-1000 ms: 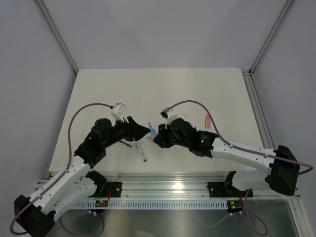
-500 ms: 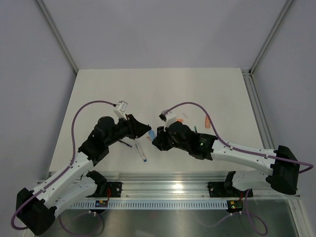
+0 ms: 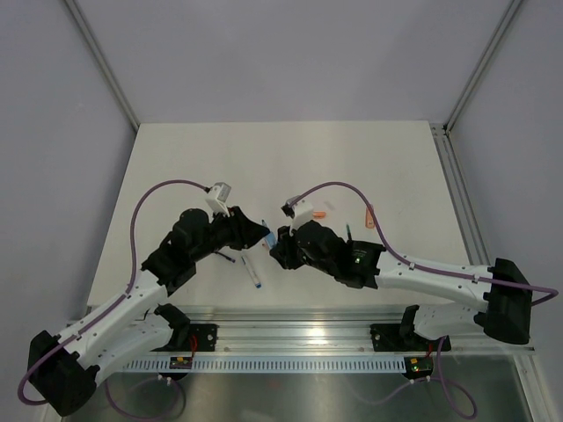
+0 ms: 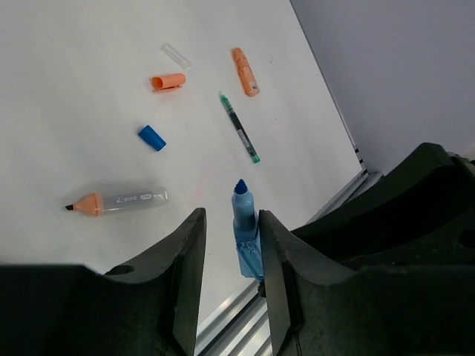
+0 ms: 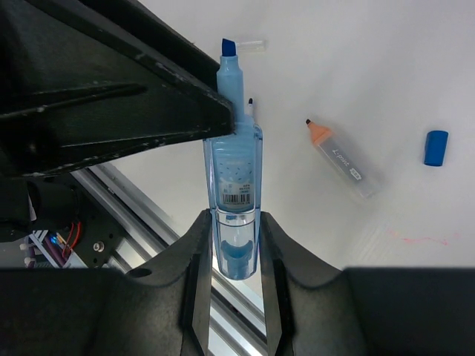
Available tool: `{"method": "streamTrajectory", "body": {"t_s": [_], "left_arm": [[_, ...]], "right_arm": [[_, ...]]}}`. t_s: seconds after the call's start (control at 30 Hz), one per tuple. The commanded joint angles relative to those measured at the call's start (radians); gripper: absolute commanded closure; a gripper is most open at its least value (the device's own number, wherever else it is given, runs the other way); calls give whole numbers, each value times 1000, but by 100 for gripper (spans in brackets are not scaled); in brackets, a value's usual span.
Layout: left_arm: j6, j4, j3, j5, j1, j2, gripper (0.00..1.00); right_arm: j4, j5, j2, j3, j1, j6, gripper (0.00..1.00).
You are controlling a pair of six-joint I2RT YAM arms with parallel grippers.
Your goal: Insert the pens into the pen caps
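My right gripper (image 5: 234,219) is shut on the rear of a light blue pen (image 5: 234,159), held above the table with its bare blue tip pointing away. My left gripper (image 4: 231,219) is open. The same pen (image 4: 245,237) reaches in between its fingers and lies against the right finger. On the table lie a blue cap (image 4: 151,137), an orange cap (image 4: 168,81), a clear cap (image 4: 176,55), a clear-barrel pen with an orange end (image 4: 119,200), a dark green-tipped pen (image 4: 239,127) and a short orange marker (image 4: 245,72). The two grippers meet at the table's middle (image 3: 268,239).
A white-barrel pen with a blue end (image 3: 253,272) and a thin dark pen (image 3: 227,257) lie under the left arm near the front. A metal rail (image 3: 299,330) runs along the near edge. Grey walls close the table at the back and sides.
The two grippers have drawn closer together. The right gripper has carried the pen a little to the left, and the left gripper's fingers now stand apart around its front end.
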Motion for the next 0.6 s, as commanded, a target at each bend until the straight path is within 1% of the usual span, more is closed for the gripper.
{"method": "streamTrajectory", "body": {"t_s": [0.0,0.07,0.1,0.23,0.3,0.37,0.4,0.47,0.57], "left_arm": [[43,19,17,-60,-10,23,63],[37,37,8,-45,-12,32,63],[34,91,5,-36,-12,34,63],[26,140,0,-30,-23,33,64],[25,156,-6,-34,-26,25,66],[25,162,-11,-46,-30,17,76],[25,163,-14,-48,-32,11,89],[28,162,-14,-51,-35,13,99],[31,156,-12,-48,-38,16,100]], "right_arm": [[23,68,10,51,20,4,76],[29,67,22,53,25,10,76],[31,59,28,54,29,13,76],[32,58,50,56,43,26,76],[37,54,44,46,45,30,76],[40,54,36,37,45,35,76],[40,53,30,36,45,37,76],[40,50,24,33,45,38,76],[40,45,10,30,45,43,76]]}}
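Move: The right hand already holds the upright blue highlighter low on its barrel, its middle about 4 cm above that hand and 1 cm ahead. From the left hand it lies some 3 cm below, 2 cm back and 1 cm right, the nib end between the open fingers. On the table, roughly 16 cm below the left hand, the orange-tipped marker lies 9 cm ahead and 3 cm right, the blue cap 14 cm ahead and 10 cm right. Left fingers close around the blue highlighter's nib end while the right hand lowers it about 1 cm, drifting back-left. ##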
